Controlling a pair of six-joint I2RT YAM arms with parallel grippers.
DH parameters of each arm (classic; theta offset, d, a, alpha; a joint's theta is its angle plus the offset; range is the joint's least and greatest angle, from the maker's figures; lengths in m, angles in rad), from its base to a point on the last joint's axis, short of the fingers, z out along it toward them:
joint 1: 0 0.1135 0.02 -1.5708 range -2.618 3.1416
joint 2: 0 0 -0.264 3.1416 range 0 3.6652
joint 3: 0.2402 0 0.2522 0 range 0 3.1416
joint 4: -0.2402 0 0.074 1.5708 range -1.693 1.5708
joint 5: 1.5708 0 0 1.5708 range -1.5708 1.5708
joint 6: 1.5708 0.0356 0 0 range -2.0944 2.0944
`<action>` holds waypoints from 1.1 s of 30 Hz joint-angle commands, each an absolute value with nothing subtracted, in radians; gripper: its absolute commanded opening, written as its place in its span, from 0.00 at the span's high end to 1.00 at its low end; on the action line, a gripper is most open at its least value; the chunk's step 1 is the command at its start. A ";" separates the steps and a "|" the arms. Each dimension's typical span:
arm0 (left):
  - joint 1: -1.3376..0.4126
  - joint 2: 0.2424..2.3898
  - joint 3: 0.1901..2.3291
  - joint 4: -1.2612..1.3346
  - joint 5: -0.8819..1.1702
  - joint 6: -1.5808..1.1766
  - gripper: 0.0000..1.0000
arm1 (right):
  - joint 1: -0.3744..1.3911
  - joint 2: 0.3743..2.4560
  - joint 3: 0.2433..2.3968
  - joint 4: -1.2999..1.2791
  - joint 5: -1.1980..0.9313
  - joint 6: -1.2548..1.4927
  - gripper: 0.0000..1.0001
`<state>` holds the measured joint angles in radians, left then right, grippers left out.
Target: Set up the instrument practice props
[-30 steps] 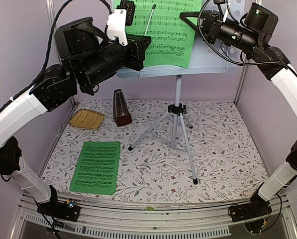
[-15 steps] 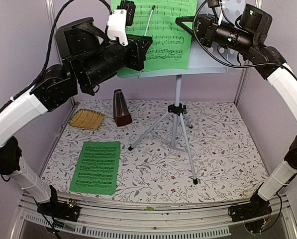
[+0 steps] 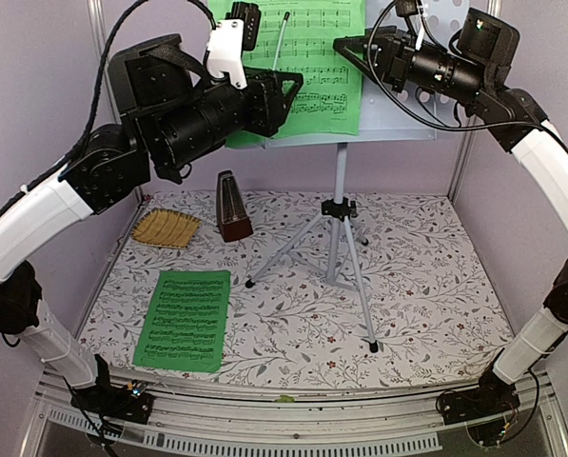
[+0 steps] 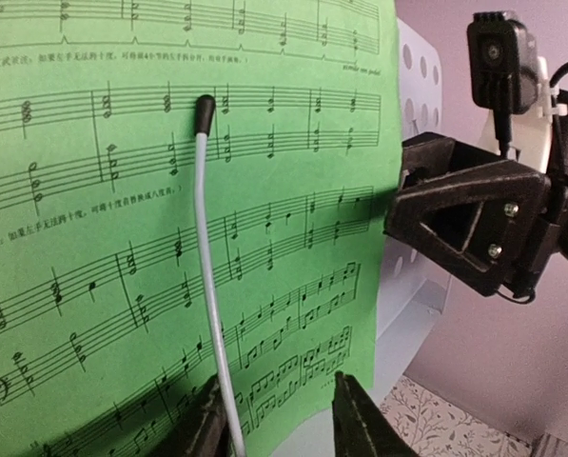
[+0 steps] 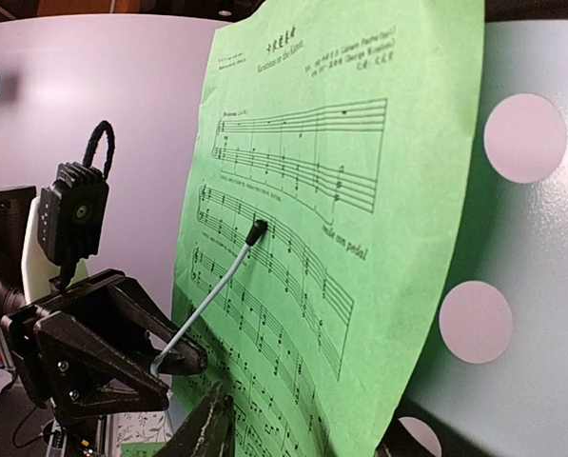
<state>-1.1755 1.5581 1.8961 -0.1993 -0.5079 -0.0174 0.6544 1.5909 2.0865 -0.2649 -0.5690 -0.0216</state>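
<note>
The pale blue music stand point(image 3: 398, 105) stands on its silver tripod point(image 3: 339, 238) at the back. A green sheet-music booklet point(image 3: 314, 67) leans on its desk, under a white wire holder point(image 4: 207, 267). My left gripper point(image 4: 284, 424) is open at the booklet's lower edge, its fingers apart, the wire beside the left one. My right gripper point(image 5: 298, 438) is open too, with the booklet's right edge point(image 5: 360, 238) between its spread fingers. A second green booklet point(image 3: 184, 319) lies flat at front left. The dark pyramid metronome point(image 3: 232, 207) stands left of the tripod.
A tan straw mat point(image 3: 166, 228) lies at the back left on the floral tablecloth point(image 3: 426, 286). The tripod's legs spread across the table's middle. Purple walls close in the back and sides. Both arms point(image 3: 65, 200) reach high at the stand's desk.
Both grippers were shut on the raised booklet and have opened. The booklet now leans on the stand more upright. The right gripper shifted slightly left.
</note>
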 commanded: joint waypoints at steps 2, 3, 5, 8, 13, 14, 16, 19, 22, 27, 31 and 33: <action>-1.190 1.527 1.870 -0.177 -0.490 -0.033 0.57 | 0.659 1.528 2.074 -0.275 -0.503 -0.027 0.53; -1.190 1.522 1.865 -0.173 -0.485 -0.035 0.55 | 0.658 1.514 2.056 -0.265 -0.496 -0.024 0.52; -1.190 1.511 1.854 -0.167 -0.478 -0.042 0.52 | 0.658 1.486 2.017 -0.241 -0.485 -0.016 0.49; -1.190 1.495 1.840 -0.161 -0.469 -0.051 0.48 | 0.658 1.456 1.977 -0.224 -0.476 -0.005 0.48; -1.190 1.455 1.799 -0.149 -0.423 -0.076 0.37 | 0.658 1.410 1.910 -0.205 -0.458 -0.002 0.44; -1.190 1.443 1.786 -0.147 -0.408 -0.082 0.35 | 0.658 1.397 1.889 -0.195 -0.455 0.020 0.42; -1.190 1.417 1.758 -0.146 -0.376 -0.095 0.31 | 0.658 1.368 1.842 -0.168 -0.453 0.035 0.38; -1.190 1.370 1.716 -0.159 -0.341 -0.122 0.26 | 0.658 1.325 1.767 -0.139 -0.452 0.056 0.32; -1.190 1.314 1.664 -0.162 -0.323 -0.146 0.22 | 0.658 1.290 1.707 -0.119 -0.459 0.080 0.30; -1.188 1.195 1.527 -0.142 -0.333 -0.193 0.19 | 0.662 1.235 1.609 -0.097 -0.478 0.125 0.26; -1.175 1.107 1.425 -0.130 -0.359 -0.245 0.17 | 0.671 1.189 1.522 -0.091 -0.473 0.154 0.23; -1.164 1.065 1.379 -0.134 -0.380 -0.274 0.17 | 0.680 1.165 1.474 -0.092 -0.472 0.173 0.22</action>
<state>-1.1755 1.1305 1.4494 -0.1520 -0.3492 -0.2016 0.6605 1.2160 1.5444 -0.1192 -0.4713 0.1181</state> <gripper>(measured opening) 0.830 0.773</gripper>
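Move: The stand's left retaining rod runs between the left hand's half-open fingers, its middle practically at the hand point. The tray lip is centred about 9 cm below that hand, 6 cm to its right and 1 cm farther out. The sheet's right edge lies between the right hand's parted fingers, roughly 2 cm to the right of the hand point and level with it; the rod's middle is some 9 cm left of the right hand, 4 cm nearer the base and 5 cm lower. Both hands come clear of the stand as their already parting fingers keep opening wide. The left slips off the rod, easing down a touch, then drawing left and back about 10 cm and swinging slightly clockwise. The right leaves the sheet's edge, going right and back, then mainly down, some 8 cm in all, with a slight roll. ##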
